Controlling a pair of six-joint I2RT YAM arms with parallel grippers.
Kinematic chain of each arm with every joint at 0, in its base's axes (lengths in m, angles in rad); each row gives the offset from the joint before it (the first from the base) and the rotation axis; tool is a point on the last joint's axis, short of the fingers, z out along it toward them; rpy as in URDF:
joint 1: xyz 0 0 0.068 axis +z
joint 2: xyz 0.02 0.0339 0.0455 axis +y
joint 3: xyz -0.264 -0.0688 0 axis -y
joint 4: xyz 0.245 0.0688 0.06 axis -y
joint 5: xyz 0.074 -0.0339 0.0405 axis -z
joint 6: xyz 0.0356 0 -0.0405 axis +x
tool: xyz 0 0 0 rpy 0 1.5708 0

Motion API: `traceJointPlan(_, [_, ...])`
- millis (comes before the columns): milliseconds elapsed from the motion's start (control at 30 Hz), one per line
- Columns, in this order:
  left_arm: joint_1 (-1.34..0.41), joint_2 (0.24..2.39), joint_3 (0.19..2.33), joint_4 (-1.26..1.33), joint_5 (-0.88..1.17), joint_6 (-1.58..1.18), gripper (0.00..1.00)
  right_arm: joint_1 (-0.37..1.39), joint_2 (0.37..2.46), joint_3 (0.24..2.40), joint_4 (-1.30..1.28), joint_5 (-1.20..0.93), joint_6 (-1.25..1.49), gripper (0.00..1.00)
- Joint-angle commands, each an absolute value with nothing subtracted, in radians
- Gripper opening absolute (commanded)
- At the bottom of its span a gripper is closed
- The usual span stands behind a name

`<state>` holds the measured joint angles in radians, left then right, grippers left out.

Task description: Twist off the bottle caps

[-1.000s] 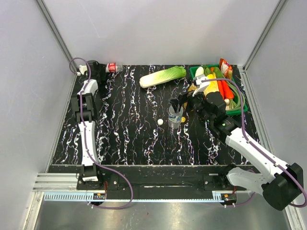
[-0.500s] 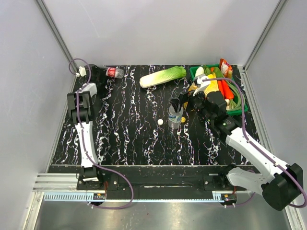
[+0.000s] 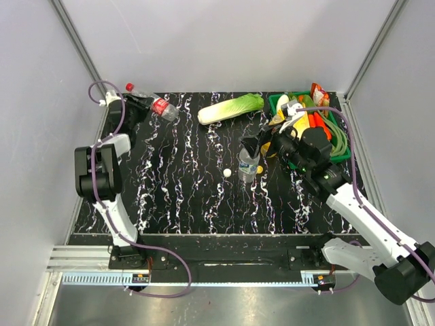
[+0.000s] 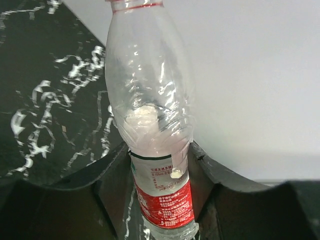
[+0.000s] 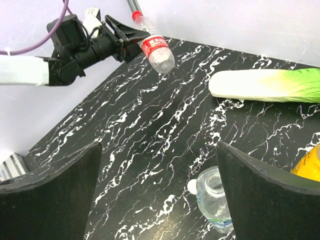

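My left gripper [image 3: 141, 102] is shut on the red-label bottle [image 3: 162, 107] at the back left. It holds the bottle tilted off the table, and the red cap [image 3: 129, 87] is still screwed on. In the left wrist view both fingers [image 4: 114, 175] press the bottle [image 4: 165, 192] at its label. A clear bottle with a blue-white label [image 3: 248, 163] stands mid-table with its mouth open. Its white cap [image 3: 227, 173] lies beside it, and a yellow cap [image 3: 260, 168] lies to its right. My right gripper [image 3: 258, 145] hangs open just above and behind that bottle [image 5: 214, 200], with nothing between its fingers.
A long cabbage [image 3: 231, 109] lies at the back centre. A green basket [image 3: 346, 153] filled with vegetables stands at the back right, close behind my right arm. An orange-yellow object [image 5: 310, 165] shows at the right edge of the right wrist view. Grey walls enclose the table on three sides.
My left gripper has closed on the red-label bottle and lifted it off the table as the arm rose and folded back. My right arm has barely shifted and stays open.
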<state>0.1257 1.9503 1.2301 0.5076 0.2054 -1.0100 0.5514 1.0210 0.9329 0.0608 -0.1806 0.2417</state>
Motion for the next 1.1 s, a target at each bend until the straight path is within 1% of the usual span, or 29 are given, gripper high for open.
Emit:
traceJointPlan(0, [0.08, 1.833, 1.102, 0.71, 0.284, -1.015, 0.45, 0.546, 1.005, 0.996, 0.064, -0.224, 0.279, 1.0])
traceJointPlan(200, [0.008, 1.695, 1.023, 0.638, 0.368, -0.921, 0.45, 0.546, 1.023, 1.032, 0.034, -0.274, 0.302, 1.0])
traceJointPlan(467, [-0.069, 1.493, 0.997, 0.335, 0.547, -0.652, 0.45, 0.546, 1.051, 1.071, 0.009, -0.344, 0.33, 1.0])
traceJointPlan(533, [-0.087, 1.433, 0.988, 0.215, 0.567, -0.577, 0.45, 0.543, 1.069, 1.089, 0.005, -0.382, 0.34, 1.0])
traceJointPlan(700, [-0.158, 1.309, 0.947, 0.062, 0.673, -0.482, 0.47, 0.532, 1.138, 1.137, 0.006, -0.511, 0.409, 1.0])
traceJointPlan(800, [-0.221, 1.238, 0.936, -0.026, 0.687, -0.421, 0.48, 0.523, 1.175, 1.146, 0.037, -0.564, 0.463, 1.0])
traceJointPlan(900, [-0.296, 1.187, 0.94, -0.093, 0.693, -0.367, 0.48, 0.512, 1.218, 1.128, 0.127, -0.635, 0.557, 1.0])
traceJointPlan(1067, [-0.371, 1.108, 0.93, -0.124, 0.719, -0.339, 0.48, 0.492, 1.296, 1.115, 0.238, -0.718, 0.672, 1.0])
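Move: My left hand already grips the red-labelled bottle, whose red cap sits about 5 cm ahead, 9 left and 4 above it. My open right fingers, where the bottle is going, are some 28 cm back, 40 right and 16 above. From my right hand, the red cap lies roughly 33 cm ahead, 49 left and 12 below; the clear bottle stands 4 ahead, 2 right and 21 below, the white cap 5 ahead, 6 left and 30 below. I carry the red-labelled bottle back about 28 cm and nearly as far right towards my open right hand, first low, then climbing, turning it clockwise some 60 degrees and rolling it so the capped end swings forward and up. My left fingers keep their hold. Meanwhile my right hand slides about 6 cm left, turns counter-clockwise and tips down, jaws wide, not yet on the red cap. ##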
